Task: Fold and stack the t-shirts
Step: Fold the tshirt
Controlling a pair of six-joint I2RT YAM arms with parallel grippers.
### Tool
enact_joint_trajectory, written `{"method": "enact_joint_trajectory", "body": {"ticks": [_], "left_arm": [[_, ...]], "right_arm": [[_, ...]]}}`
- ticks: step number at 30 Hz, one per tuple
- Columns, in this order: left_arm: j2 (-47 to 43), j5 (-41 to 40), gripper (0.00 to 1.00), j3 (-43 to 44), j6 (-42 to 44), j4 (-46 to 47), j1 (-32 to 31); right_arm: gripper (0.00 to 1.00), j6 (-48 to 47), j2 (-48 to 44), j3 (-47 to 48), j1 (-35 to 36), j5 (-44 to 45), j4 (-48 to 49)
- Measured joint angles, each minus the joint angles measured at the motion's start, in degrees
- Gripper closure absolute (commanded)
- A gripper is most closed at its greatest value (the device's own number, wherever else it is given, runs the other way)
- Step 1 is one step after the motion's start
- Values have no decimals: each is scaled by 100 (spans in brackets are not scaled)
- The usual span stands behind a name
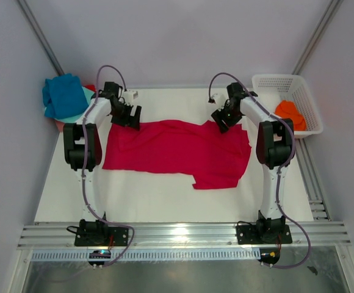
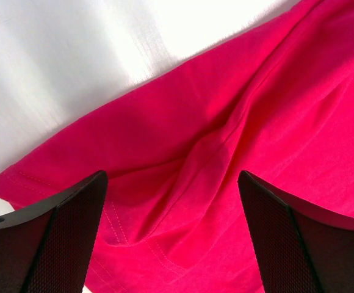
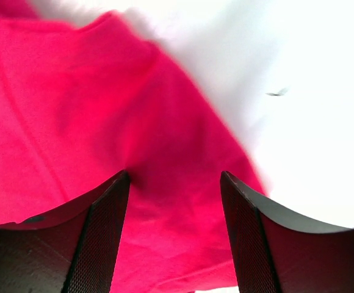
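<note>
A large crimson t-shirt lies spread out on the white table, one sleeve pointing toward the near side. My left gripper hangs over its far left corner. In the left wrist view that gripper is open, its fingers wide apart above a creased, stitched hem. My right gripper is at the shirt's far right edge. There it is open too, with the cloth's edge lying between its fingers. A blue t-shirt tops a pile at the far left. An orange one sits in the basket.
A white lattice basket stands at the far right beside the right arm. The pile at the far left shows teal cloth under the blue. Grey walls close in the far side and both flanks. A metal rail runs along the near edge.
</note>
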Motion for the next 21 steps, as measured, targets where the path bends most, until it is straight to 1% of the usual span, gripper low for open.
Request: {"method": "enact_joint_trajectory", "body": {"ticks": [11,15,21], "left_arm": [[-15,4,10,-109,-15,120,0],[-17,4,10,-109,-15,120,0],[-31,7,10,-166,-15,160,2]], "right_arm": [[35,678,-262,-125,0,1211,750],[35,852,-262,-125,0,1519,693],[35,994,-260,-125,0,1657,472]]}}
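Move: Under the right gripper lies the pink t-shirt; the shirt's far right corner is about 8 cm to this hand's right, 1 cm ahead and 3 cm below. The middle of the shirt is roughly 17 cm left and 10 cm back. The white basket stands about 25 cm right and 10 cm ahead, with the orange shirt in it 27 cm right and 7 cm ahead. From the left gripper the corner is some 45 cm right, level fore and aft, a little below. Sweep the right gripper about 4 cm to the right towards the shirt's far right corner, lifting some 2 cm off the cloth; reach forward about 3 cm at first, then ease back by 1 cm while still sliding right. Turn the wrist some 15 degrees clockwise, letting its right side rise a little, and keep the fingers parted and empty. ##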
